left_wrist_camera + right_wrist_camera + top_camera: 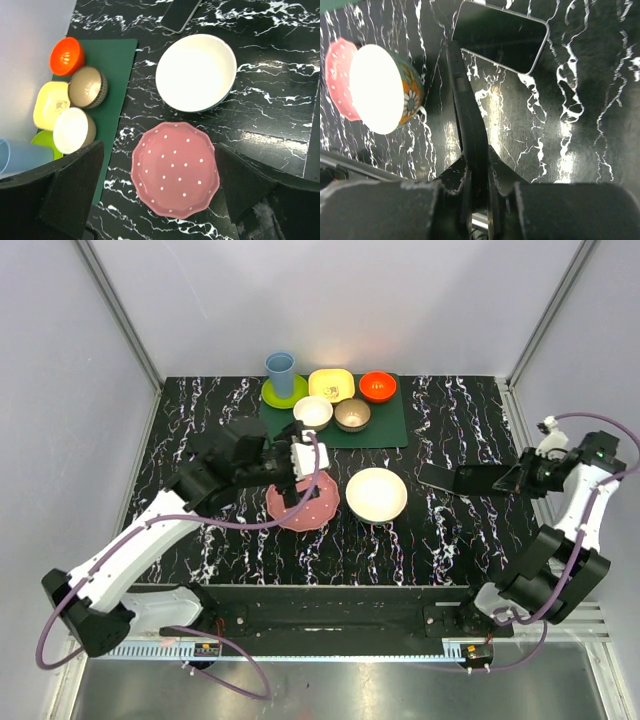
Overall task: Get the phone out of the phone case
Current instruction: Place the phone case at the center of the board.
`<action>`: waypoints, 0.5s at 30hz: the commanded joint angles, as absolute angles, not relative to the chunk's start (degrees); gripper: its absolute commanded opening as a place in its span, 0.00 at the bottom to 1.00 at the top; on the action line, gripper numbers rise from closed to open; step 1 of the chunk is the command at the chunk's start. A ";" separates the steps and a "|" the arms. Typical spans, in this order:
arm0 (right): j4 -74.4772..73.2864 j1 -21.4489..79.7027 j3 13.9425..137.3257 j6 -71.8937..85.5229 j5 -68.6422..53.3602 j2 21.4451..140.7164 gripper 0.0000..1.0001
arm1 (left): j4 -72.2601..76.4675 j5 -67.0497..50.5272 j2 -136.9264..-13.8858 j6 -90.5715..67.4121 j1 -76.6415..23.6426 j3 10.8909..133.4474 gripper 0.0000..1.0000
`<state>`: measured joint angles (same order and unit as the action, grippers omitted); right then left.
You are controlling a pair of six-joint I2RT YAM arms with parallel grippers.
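My right gripper [476,162] is shut on a thin black shell seen edge-on, with a cut-out in its side: the phone [467,110] case. In the top view the phone [483,480] case sticks out leftward from that gripper [515,480], at the table's right. Just past its tip, apart from it, the phone lies flat: a pale-rimmed rectangle, dark inside. The phone [436,477] also shows at the top edge of the left wrist view [179,15]. My left gripper [160,187] hangs open and empty above the pink dotted plate [175,170].
A white bowl [376,494] sits between the pink plate [312,508] and the phone. At the back, a green mat [385,420] carries a blue cup [280,370], a yellow dish [331,385], a red bowl [377,386] and two small bowls.
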<state>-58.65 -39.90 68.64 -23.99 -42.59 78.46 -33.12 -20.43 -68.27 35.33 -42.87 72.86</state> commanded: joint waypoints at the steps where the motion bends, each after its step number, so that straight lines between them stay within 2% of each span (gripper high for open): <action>1: -60.38 -35.17 68.29 -25.75 -36.21 81.03 0.00 | -27.44 -20.74 -61.97 32.96 -38.51 68.57 0.99; 7: -60.21 -30.16 66.27 -25.32 -32.79 85.69 0.00 | -26.02 -18.37 -57.83 33.93 -35.69 64.08 0.99; 15: -52.39 -25.32 65.13 -17.33 -29.72 90.43 0.00 | -25.49 -18.28 -57.13 33.49 -34.72 63.28 0.99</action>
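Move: The right hand holds the black phone case by one end, and the bare patch of board on the near side of the phone lies about 5 cm ahead of it, 8 cm to its left and 17 cm below. The phone lies some 15 cm ahead and 11 cm left, and the white bowl about 8 cm ahead and 30 cm left. From the idle left hand the bare patch is roughly 8 cm ahead, 42 cm right and 28 cm below. The right hand keeps its pinch on the end of the phone case and sinks about 8 cm, edging some 4 cm left as it goes, with hardly any forward travel, while the wrist tips the fingers and case some 20 degrees steeper and swings slightly counter-clockwise towards the bare patch beside the phone. The open, empty left hand carries on about 5 cm to its left at nearly constant height, drawing away from the white bowl and easing to a stop. ##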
